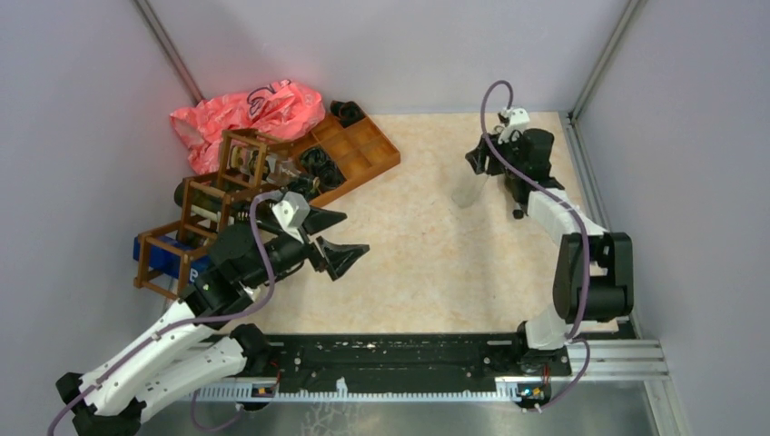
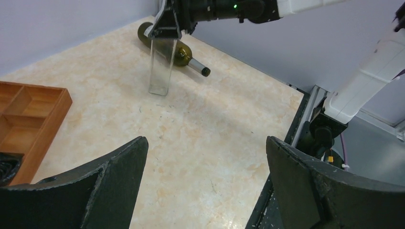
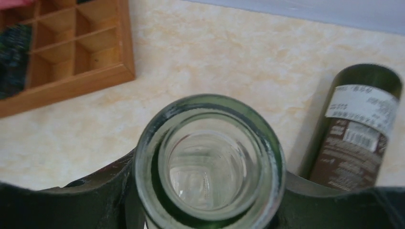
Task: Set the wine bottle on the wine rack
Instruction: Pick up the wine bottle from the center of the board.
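A clear, square-sided wine bottle (image 2: 161,67) is held upright in my right gripper, over the right part of the table (image 1: 436,263). My right gripper (image 3: 208,191) has it from the side, one finger on each side of its round mouth (image 3: 208,160). A dark green labelled wine bottle (image 3: 356,129) lies on its side just to the right of it (image 2: 184,53). The dark brown wine rack (image 1: 213,195) stands at the left wall. My left gripper (image 1: 354,232) hovers beside the rack, open and empty, pointing across the table (image 2: 206,143).
An orange-brown compartmented tray (image 1: 359,150) lies at the back left, next to the rack, with dark items in some cells. A pink plastic bag (image 1: 245,113) sits in the back left corner. A blue object (image 1: 159,254) lies under the rack's near end.
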Controlling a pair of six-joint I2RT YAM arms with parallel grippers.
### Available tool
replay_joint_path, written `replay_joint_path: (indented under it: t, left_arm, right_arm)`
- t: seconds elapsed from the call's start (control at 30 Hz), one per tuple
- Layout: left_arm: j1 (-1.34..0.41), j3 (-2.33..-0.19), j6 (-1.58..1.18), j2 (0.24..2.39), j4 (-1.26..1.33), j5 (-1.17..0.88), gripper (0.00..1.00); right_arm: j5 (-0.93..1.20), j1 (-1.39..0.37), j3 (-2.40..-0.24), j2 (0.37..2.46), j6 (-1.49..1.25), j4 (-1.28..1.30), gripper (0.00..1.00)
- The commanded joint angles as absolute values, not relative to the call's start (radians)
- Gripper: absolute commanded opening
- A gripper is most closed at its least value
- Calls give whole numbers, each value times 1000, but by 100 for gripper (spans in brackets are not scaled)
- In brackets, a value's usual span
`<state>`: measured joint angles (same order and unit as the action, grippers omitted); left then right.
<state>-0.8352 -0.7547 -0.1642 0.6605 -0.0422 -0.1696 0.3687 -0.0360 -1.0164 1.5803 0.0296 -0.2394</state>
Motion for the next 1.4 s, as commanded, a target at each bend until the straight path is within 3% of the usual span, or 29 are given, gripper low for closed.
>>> replay_joint_path:
  t: [0.0, 0.17, 0.53, 0.73, 1.37]
  left_arm:
    - [-832, -714, -207, 664, -8, -199, 99]
    - [-831, -682, -238, 692, 25, -204, 99]
    - [-832, -651, -252, 726, 32, -237, 99]
    - [-831, -607, -211, 718, 59, -223, 99]
    - [-831, -586, -51, 864, 85, -299, 99]
  right_arm:
    - [483, -37, -987, 1408, -355, -331, 0]
    - [594, -63, -753, 1270, -766, -634, 0]
    - [399, -279, -470, 1035, -1014, -681, 0]
    - [255, -361, -403, 956, -1034, -619, 0]
    - [207, -411, -298, 984, -1167, -686, 0]
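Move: The right gripper already holds the clear wine bottle by its neck, the bottle's middle about 11 cm below and a centimetre back and left. The open left gripper it is taken to lies roughly 30 cm back, 37 cm left and 14 cm higher; the dark bottle lies some 10 cm ahead, 14 cm right, 18 cm below. From the left hand, the clear wine bottle is about 28 cm ahead, 36 cm right, 26 cm below; the wooden tray, 38 cm ahead, 9 cm left, 34 cm below. Keep the right fingers shut on the neck and carry the clear wine bottle back about 19 cm and left 12 cm, away from the dark bottle, rising a little then settling again, while rolling the wrist some 55 degrees so the base swings left towards the left gripper. Meanwhile lower the left gripper about 11 cm, fingers still wide open, to meet the base. ##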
